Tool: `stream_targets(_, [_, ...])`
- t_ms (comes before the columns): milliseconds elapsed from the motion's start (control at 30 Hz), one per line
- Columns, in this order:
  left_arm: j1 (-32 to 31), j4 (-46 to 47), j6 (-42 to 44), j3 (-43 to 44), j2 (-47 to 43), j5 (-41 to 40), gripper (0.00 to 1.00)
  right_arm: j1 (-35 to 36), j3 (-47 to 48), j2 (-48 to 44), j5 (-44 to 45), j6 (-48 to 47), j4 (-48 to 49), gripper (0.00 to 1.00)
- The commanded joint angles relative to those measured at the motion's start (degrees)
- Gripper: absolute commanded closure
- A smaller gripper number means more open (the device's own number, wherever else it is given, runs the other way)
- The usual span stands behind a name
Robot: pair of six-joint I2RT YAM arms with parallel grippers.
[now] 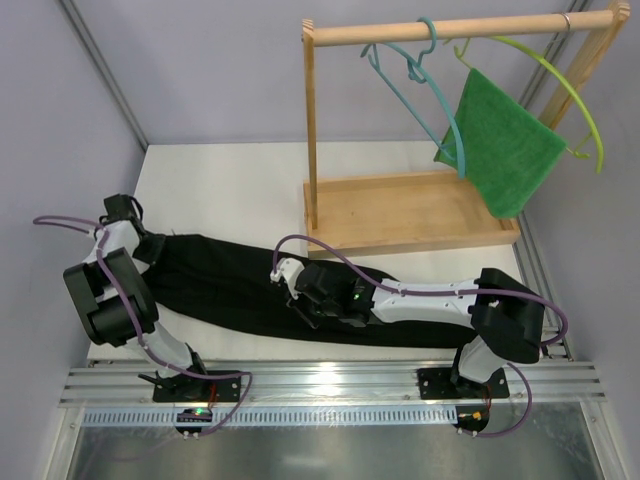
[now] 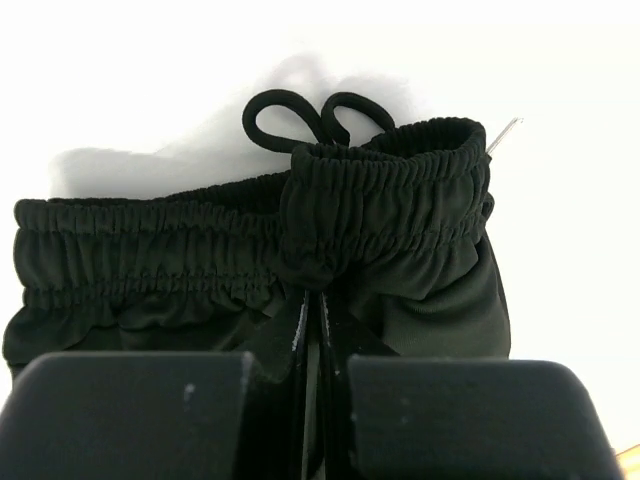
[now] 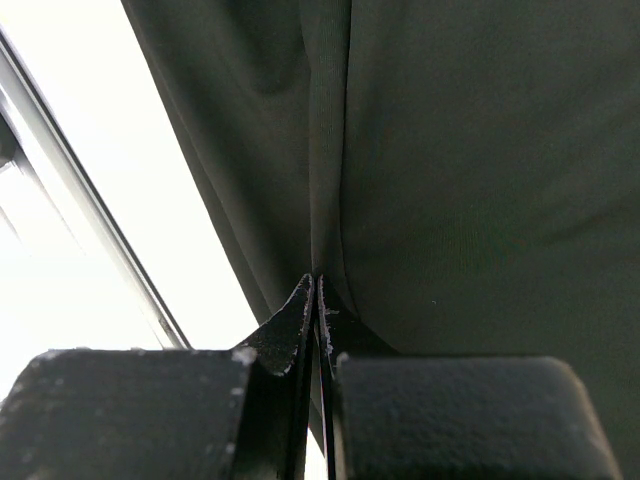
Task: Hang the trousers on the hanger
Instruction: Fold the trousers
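The black trousers (image 1: 230,285) lie stretched across the white table from left to right. At their left end my left gripper (image 1: 152,248) is shut on the trousers; in the left wrist view its fingertips (image 2: 318,300) pinch the fabric just under the elastic waistband (image 2: 385,190), and the drawstring loops (image 2: 315,115) rest on the table beyond. My right gripper (image 1: 293,297) is shut on a fold of the trousers (image 3: 450,180) near their middle. The teal hanger (image 1: 413,66) hangs by its hook from the wooden rail, far from both grippers.
A wooden rack with a tray base (image 1: 400,215) stands at the back right. Its rail (image 1: 480,28) also carries a yellow-green hanger (image 1: 575,95) with a green cloth (image 1: 510,150). An aluminium frame (image 1: 330,385) runs along the near table edge.
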Motion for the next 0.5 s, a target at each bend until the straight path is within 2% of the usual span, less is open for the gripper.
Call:
stream_targets(0, [-0.03,5.53,-1.14,-0.76,-0.19,1.77,1.00,0.54,0.04,0.23,-0.45,0.31,3.20,0.96])
stream_targets(133, [-0.03,2.55,-2.01,2.11,-0.72,2.38,0.99,0.54,0.82,0.76,0.52,0.67,3.12,0.96])
stream_targets(300, [-0.56,-10.79,0.00,11.09,-0.45,-1.39,0.99,0.46,2.58,-0.03,1.23,0.23,1.53,0.96])
stream_targets(367, [-0.56,-13.18,0.79,13.28,-1.42,-3.66,0.99,0.54,3.11,-0.47,1.49,0.23,1.18,0.96])
stream_targets(467, [-0.47,-15.29,1.41,13.47,-2.91,-4.38,0.99,0.46,3.90,-0.91,0.35,0.31,1.01,0.96])
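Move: The trousers' gathered waistband is already between the left fingers, with its drawstring loops about 4 cm to this hand's left, level fore and aft and slightly lower. The mid-trouser fold lies some 41 cm to the left hand's right and 15 cm back, at the right fingertips. From the right hand the pinched waistband is roughly 15 cm ahead and 41 cm left; the wooden rack's base centres about 27 cm ahead and 25 cm right. The black waistband stays pinched in the left fingers, which squeeze the last little bit shut low on the table, pause there, then lift it about 5 cm, easing forward a couple of centimetres without turning. The right hand stays down at the mid-trouser fold with its fingers still shut, barely moving. ##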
